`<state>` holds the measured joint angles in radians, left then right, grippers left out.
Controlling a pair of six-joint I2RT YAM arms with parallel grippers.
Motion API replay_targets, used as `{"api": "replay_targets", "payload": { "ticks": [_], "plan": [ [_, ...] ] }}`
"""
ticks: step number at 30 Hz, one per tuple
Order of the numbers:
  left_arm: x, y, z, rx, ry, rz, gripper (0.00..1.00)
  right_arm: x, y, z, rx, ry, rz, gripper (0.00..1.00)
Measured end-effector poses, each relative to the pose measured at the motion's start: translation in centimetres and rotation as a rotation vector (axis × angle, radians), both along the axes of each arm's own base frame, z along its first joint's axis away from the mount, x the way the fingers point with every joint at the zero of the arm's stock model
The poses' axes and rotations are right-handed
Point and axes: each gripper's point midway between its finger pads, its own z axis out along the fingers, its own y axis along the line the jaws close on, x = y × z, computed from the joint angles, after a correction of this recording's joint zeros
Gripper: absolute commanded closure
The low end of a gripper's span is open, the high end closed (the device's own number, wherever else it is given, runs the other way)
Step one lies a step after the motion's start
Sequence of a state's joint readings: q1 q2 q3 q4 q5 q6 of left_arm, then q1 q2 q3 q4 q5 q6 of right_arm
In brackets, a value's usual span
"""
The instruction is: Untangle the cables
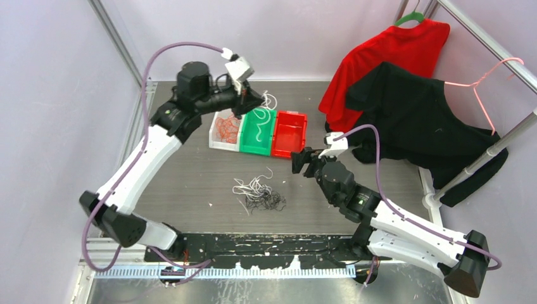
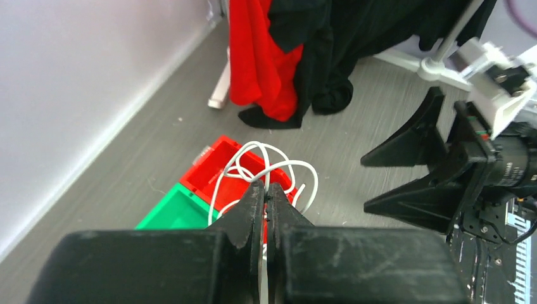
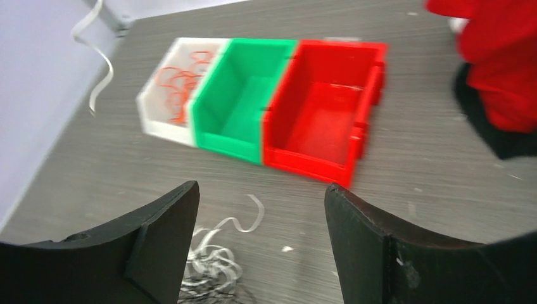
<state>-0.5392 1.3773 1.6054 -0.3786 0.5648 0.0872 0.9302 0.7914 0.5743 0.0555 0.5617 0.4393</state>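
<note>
My left gripper (image 1: 249, 99) hangs over the back of the green bin (image 1: 255, 152), shut on a looping white cable (image 1: 269, 100). In the left wrist view its jaws (image 2: 266, 187) press together on that white cable (image 2: 269, 166), which curls out ahead of the tips. A tangled clump of white and black cables (image 1: 259, 196) lies mid-table. My right gripper (image 1: 303, 161) stands open and empty, right of the clump and in front of the red bin (image 1: 290, 134). In the right wrist view the clump (image 3: 212, 266) sits by the left finger (image 3: 171, 215) of that gripper (image 3: 261, 190).
Three bins stand side by side: a white one (image 3: 166, 130) holding orange cables (image 3: 180, 85), the green one (image 3: 244, 107) and the red one (image 3: 323, 117). A red shirt (image 1: 392, 50) and a black shirt (image 1: 411, 120) hang from a rack (image 1: 481, 158) at the back right.
</note>
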Motion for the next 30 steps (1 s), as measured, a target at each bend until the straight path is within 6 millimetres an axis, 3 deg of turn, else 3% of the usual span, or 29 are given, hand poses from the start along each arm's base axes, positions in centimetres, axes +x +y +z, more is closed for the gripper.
{"api": "replay_targets", "payload": {
  "ticks": [5,14,22,30],
  "plan": [
    [2.1,-3.3,-5.8,0.077,0.117,-0.039,1.0,0.5,-3.7,-1.2,-0.078,0.021,-0.172,0.23],
    [4.9,-8.3,-16.0,0.226,0.263,-0.103,1.0,-0.1,-8.4,0.7,-0.034,-0.036,-0.344,0.23],
    [8.6,-10.5,-19.3,0.3,0.232,-0.099,1.0,-0.4,-9.3,-0.2,-0.05,-0.033,-0.371,0.23],
    [10.4,-10.4,-20.7,0.356,0.175,-0.069,1.0,-0.4,-9.1,-1.0,-0.058,-0.021,-0.358,0.23]
  ]
}}
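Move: The left hand, already pinching the white cable, has the red bin some 13 cm ahead, 11 cm to its right and roughly 38 cm below. At that depth the green bin is about 14 cm ahead and 2 cm left, the white bin 15 cm ahead and 13 cm left; the remaining cable pile lies 9 cm back, 1 cm left, 40 cm down. For the right hand, the red bin is about 19 cm ahead, 4 cm left, 21 cm below. Lower the left gripper about 20 cm while carrying it some 10 cm forward and 10 cm to the right, towards the red bin, easing off near the end; tip its fingers further down and keep the white cable pinched. Meanwhile swing the empty right gripper to the right, away from the bins, turning clockwise with its fingers left open, then hold it there. ##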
